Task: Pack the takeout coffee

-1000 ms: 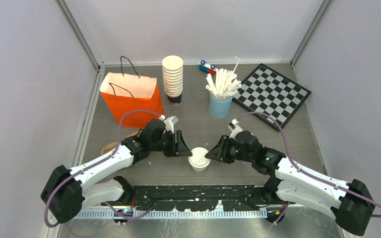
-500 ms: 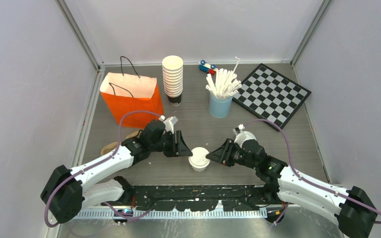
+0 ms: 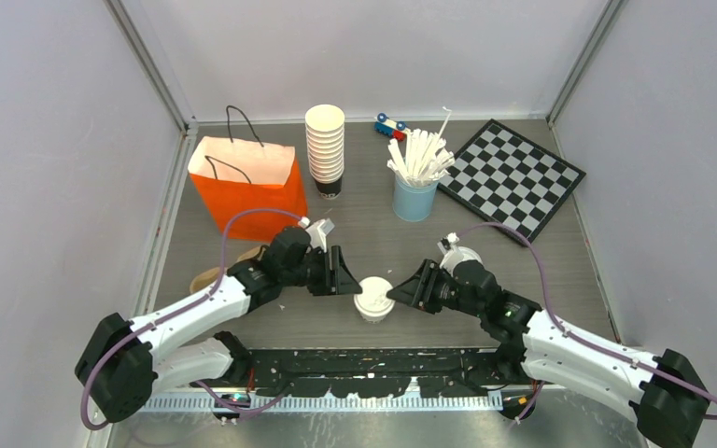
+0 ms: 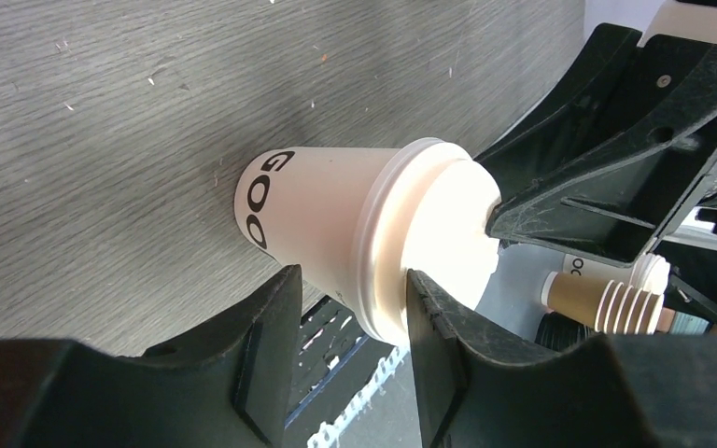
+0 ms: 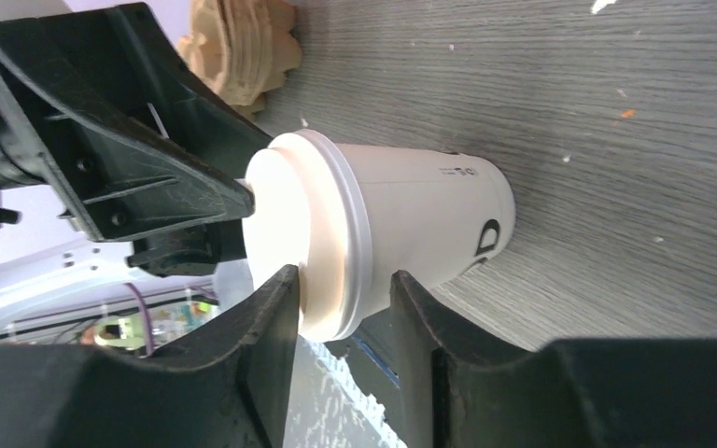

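Note:
One takeout coffee (image 3: 374, 299), a white paper cup with a white sip lid, stands upright on the table at centre front. My left gripper (image 3: 350, 283) reaches it from the left. In the left wrist view its jaws (image 4: 350, 280) are shut on the cup's (image 4: 322, 210) top: one finger lies on the lid, the other against the wall under the rim. From the right comes my right gripper (image 3: 397, 294). In its wrist view (image 5: 341, 280) one finger touches the lid top of the cup (image 5: 411, 219), while the other stands a little off the wall.
An orange paper bag (image 3: 247, 187) stands open at the back left. Behind are a stack of lidless cups (image 3: 325, 145), a blue cup of white sticks (image 3: 415, 182), a toy car (image 3: 390, 125) and a chessboard (image 3: 513, 177). A tan object (image 3: 207, 277) lies by the left arm.
The right arm has turned its gripper a little, and its jaws have spread slightly at the lid. The left gripper and the cup have stayed put.

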Controlling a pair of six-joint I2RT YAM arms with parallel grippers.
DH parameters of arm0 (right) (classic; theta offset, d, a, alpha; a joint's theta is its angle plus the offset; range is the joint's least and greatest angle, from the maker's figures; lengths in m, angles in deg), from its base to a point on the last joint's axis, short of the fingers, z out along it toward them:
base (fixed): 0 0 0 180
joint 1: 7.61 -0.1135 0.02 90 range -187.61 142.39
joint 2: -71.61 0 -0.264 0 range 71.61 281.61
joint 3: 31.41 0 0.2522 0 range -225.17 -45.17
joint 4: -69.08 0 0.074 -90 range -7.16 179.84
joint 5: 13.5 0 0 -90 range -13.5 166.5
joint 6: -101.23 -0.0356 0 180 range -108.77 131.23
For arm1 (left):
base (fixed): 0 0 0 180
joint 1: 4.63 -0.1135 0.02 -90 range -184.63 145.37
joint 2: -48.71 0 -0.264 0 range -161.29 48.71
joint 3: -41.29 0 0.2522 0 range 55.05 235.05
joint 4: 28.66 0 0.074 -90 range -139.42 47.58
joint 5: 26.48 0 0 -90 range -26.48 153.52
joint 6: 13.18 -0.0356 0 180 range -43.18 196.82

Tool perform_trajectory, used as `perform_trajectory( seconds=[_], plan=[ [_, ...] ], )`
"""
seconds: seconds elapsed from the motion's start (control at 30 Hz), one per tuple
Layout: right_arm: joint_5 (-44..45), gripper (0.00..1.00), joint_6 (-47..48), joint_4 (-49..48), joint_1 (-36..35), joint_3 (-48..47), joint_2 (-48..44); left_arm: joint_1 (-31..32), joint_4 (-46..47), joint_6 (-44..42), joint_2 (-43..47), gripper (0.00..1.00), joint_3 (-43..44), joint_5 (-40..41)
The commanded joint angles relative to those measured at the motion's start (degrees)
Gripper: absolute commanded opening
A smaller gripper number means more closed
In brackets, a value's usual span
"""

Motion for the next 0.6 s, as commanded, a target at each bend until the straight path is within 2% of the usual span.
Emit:
perform_trajectory(
  seconds=[0.0, 0.13, 0.3, 0.43, 0.57],
  plan=[
    [3.1, 0.48, 6.4, 17.3, -0.2, -6.9, -1.7, 0.0, -3.8, -1.1, 0.6, 0.46, 2.5, 0.4],
    [4.8, 0.64, 11.3, 25.8, -0.2, -16.3, -1.3, 0.0, -6.7, -2.5, 0.2, 0.5, 8.2, -0.3],
    [6.2, 0.86, 18.2, 32.6, -0.7, -25.3, 2.9, 0.0, -15.1, -7.7, 0.4, 0.63, 16.7, 3.6],
    [12.3, 0.88, 22.8, 36.3, -4.7, -31.9, 7.7, 0.0, -23.5, -12.5, 3.0, 0.69, 22.2, 10.8],
    [21.2, 0.89, 26.4, 40.5, -12.4, -38.4, 14.2, 0.0, -30.5, -15.9, 9.0, 0.74, 24.9, 19.0]
  ],
)
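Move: The lidded cup stands between the two hands, its middle about 5 cm to the right of the left hand and 1 cm back, and about 5 cm to the left of the right hand and 1 cm ahead, some 4 cm below both. From the right hand, the lid stack is about 13 cm ahead and 16 cm right, the straw bucket some 28 cm ahead and 5 cm right. The cardboard tray lies about 25 cm left of the left hand and 7 cm ahead. Fingers of both hands come free of the lid's rim on its two sides and rise off the cup, the left about 10 cm up and a little forward, the right about 7 cm straight up. Both grippers open as they go, the right nearly fully; its fingers tip more steeply down, with the wrist turning some 25 degrees. ##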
